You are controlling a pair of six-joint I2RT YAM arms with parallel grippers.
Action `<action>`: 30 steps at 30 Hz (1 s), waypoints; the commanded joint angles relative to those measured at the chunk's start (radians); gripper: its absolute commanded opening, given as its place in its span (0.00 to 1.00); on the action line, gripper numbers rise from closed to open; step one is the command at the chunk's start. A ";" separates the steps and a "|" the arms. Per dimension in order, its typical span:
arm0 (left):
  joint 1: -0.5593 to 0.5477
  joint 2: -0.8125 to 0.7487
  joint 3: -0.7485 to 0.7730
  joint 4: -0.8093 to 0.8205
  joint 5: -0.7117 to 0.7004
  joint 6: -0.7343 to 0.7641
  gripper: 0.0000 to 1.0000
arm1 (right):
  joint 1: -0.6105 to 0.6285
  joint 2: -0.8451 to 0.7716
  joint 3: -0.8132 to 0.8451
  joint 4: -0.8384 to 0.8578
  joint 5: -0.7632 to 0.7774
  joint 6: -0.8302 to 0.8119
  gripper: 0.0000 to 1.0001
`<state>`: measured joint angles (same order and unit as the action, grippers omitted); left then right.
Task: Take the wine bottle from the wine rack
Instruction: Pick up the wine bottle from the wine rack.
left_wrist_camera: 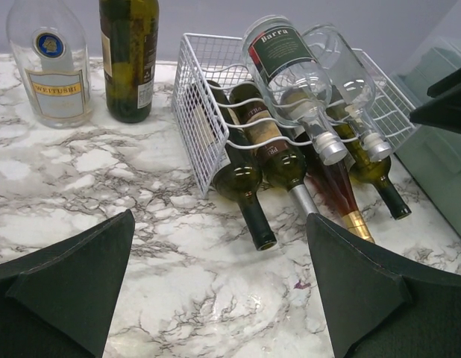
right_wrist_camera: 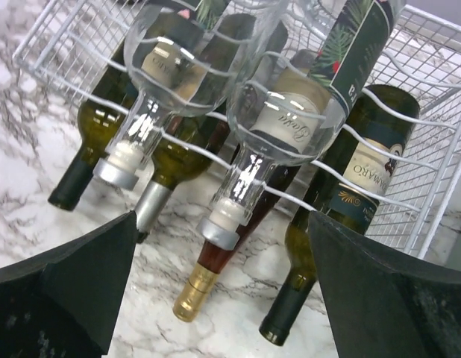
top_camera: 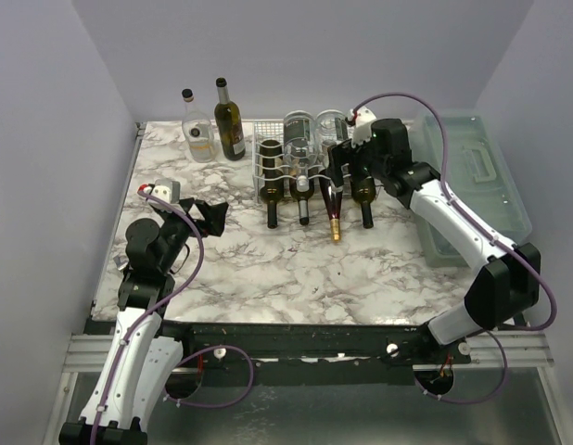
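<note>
The white wire wine rack (top_camera: 261, 153) stands at the back middle of the marble table, its bottle necks pointing toward the arms. Its lower tier holds several wine bottles, one of them amber with a gold cap (right_wrist_camera: 195, 289) and one green with a dark cap (right_wrist_camera: 290, 317). Two clear bottles (right_wrist_camera: 238, 201) lie on the upper tier. My right gripper (top_camera: 350, 181) hangs open just in front of the rack's right half. In its wrist view the clear neck and the gold-capped neck lie between its fingers (right_wrist_camera: 74, 291), untouched. My left gripper (top_camera: 210, 215) is open and empty, left of the rack.
A clear bottle (top_camera: 197, 130) and a dark green bottle (top_camera: 229, 120) stand upright at the back, left of the rack. A translucent green-grey plastic box with a handle (top_camera: 472, 176) sits along the right edge. Walls enclose the table at the back and sides.
</note>
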<state>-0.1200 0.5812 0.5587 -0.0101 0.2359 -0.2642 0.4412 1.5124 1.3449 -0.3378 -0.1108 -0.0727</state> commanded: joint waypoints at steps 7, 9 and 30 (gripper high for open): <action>-0.004 0.002 0.024 -0.015 0.031 0.003 0.99 | 0.033 0.140 0.016 0.100 0.260 0.224 0.99; -0.003 0.002 0.024 -0.014 0.032 0.003 0.99 | 0.033 0.159 0.013 0.110 0.286 0.253 0.99; -0.002 0.024 0.032 -0.022 0.043 0.003 0.99 | 0.033 0.313 0.050 0.207 0.314 0.322 0.63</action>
<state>-0.1200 0.6098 0.5606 -0.0265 0.2546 -0.2646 0.4713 1.7870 1.3529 -0.1715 0.1677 0.2222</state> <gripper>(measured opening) 0.987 0.648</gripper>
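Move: The right hand hangs wide open over the front of the rack. The wine bottle it goes for, the clear upper-row one neck down towards the robot, has its middle about 11 cm ahead, 1 cm left and 5 cm below. Its clear twin lies some 9 cm left of it; under it, 10 cm lower, lies the gold-necked bottle, with a dark bottle 8 cm to the right of that one. From the left hand the target is about 24 cm ahead, 25 cm right and 7 cm below. The right hand sinks about 9 cm while reaching some 5 cm forward, bringing its open fingers down on either side of the clear bottle's neck, and on the way the wrist swings about 20 degrees clockwise and tips slightly further down, so that the fingers come more into line with the bottle. Nearly halfway through, the fingers start to close, narrowing to roughly two thirds of full opening around the neck, while the descent levels off into a slow creep forward; a firm hold is not yet to be seen. ##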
